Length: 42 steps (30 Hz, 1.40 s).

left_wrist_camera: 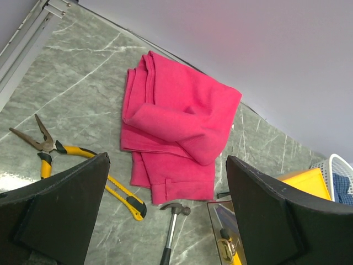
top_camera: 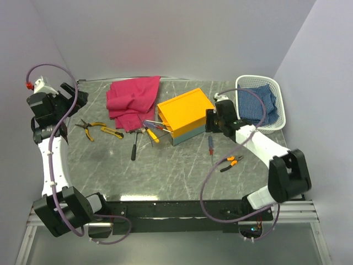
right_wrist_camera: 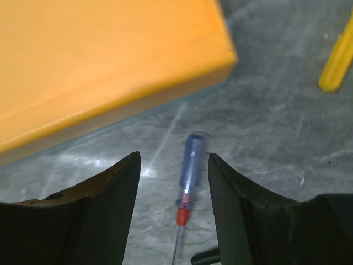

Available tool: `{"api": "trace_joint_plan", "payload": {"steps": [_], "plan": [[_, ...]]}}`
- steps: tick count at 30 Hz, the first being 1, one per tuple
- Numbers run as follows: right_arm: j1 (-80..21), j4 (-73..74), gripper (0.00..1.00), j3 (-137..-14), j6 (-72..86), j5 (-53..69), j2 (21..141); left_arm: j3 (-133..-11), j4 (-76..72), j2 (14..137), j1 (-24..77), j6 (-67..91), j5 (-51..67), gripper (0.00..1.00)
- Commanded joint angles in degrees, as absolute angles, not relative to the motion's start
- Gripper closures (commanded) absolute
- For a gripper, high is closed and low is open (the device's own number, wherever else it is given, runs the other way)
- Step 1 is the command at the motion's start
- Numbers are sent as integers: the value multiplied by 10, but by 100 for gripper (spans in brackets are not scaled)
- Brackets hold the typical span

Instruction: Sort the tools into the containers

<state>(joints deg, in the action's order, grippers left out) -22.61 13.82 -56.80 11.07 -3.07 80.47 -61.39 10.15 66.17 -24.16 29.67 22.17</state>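
Note:
My right gripper (top_camera: 212, 122) (right_wrist_camera: 174, 158) is open beside the right end of the orange-yellow toolbox (top_camera: 186, 113) (right_wrist_camera: 99, 61). The blue-handled screwdriver (top_camera: 210, 146) (right_wrist_camera: 191, 164) lies on the table below, between its fingers in the right wrist view. My left gripper (top_camera: 75, 102) (left_wrist_camera: 168, 161) is open and empty, held high at the far left. Below it lie the yellow-black pliers (top_camera: 85, 128) (left_wrist_camera: 47, 149) and the hammer (top_camera: 134, 144) (left_wrist_camera: 171, 232). Yellow (top_camera: 151, 134) and red (top_camera: 158, 126) screwdrivers lie by the toolbox's left end. Orange-black pliers (top_camera: 231, 162) lie front right. The white basket (top_camera: 281, 110) stands at the back right.
A magenta cloth (top_camera: 132, 99) (left_wrist_camera: 176, 121) lies at the back centre. A yellow utility knife (top_camera: 111, 131) (left_wrist_camera: 126, 194) lies next to the pliers. A blue checked cloth (top_camera: 257, 102) fills the basket. White walls close the back and sides.

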Motion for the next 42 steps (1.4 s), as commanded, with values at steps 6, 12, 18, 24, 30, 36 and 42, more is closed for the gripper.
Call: {"api": "trace_joint_plan", "payload": {"steps": [6,12,18,24,30,36,42], "plan": [[-188,147,42,-557,218,-65,881,-657,97,668,-241,274,202,7],[-187,145,45,-532,235,-39,885,-642,102,662,-248,268,199,6],[-186,141,46,-484,251,-29,873,-637,101,671,-256,255,192,7],[-186,127,47,-468,251,-10,885,-637,92,689,-262,259,192,7],[-190,122,51,-470,258,-18,914,-624,88,686,-262,271,199,7],[-214,163,64,-492,276,-86,932,-621,81,690,-262,284,205,7],[-200,159,100,-474,282,-69,895,-628,77,700,-261,291,210,7]]}}
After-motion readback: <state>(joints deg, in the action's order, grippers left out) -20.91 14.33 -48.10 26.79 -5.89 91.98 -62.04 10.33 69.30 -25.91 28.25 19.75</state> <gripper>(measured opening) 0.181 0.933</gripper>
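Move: The blue-handled screwdriver lies about 4 cm back and 3 cm to the right of the open right hand, some 13 cm below it. The orange toolbox's middle is about 9 cm ahead, 8 cm to the left and 9 cm lower. The orange-handled pliers sit some 10 cm back, 10 cm right and 13 cm down, and a yellow handle some 11 cm ahead, 12 cm right and as low. From the left hand the screwdriver is roughly 51 cm right, 5 cm back and 29 cm below. The right hand sinks about 13 cm beside the toolbox onto the screwdriver, dropping first down and a little to the right, easing off, then going down and back some 4 cm while the wrist tips the fingers about 20 degrees steeper and turns slightly clockwise. Once low, it nearly stops and the half-open fingers close, pinching the lower part of the blue handle from both sides, while the empty left hand drifts a couple of centimetres left, high and clear of the tools. ##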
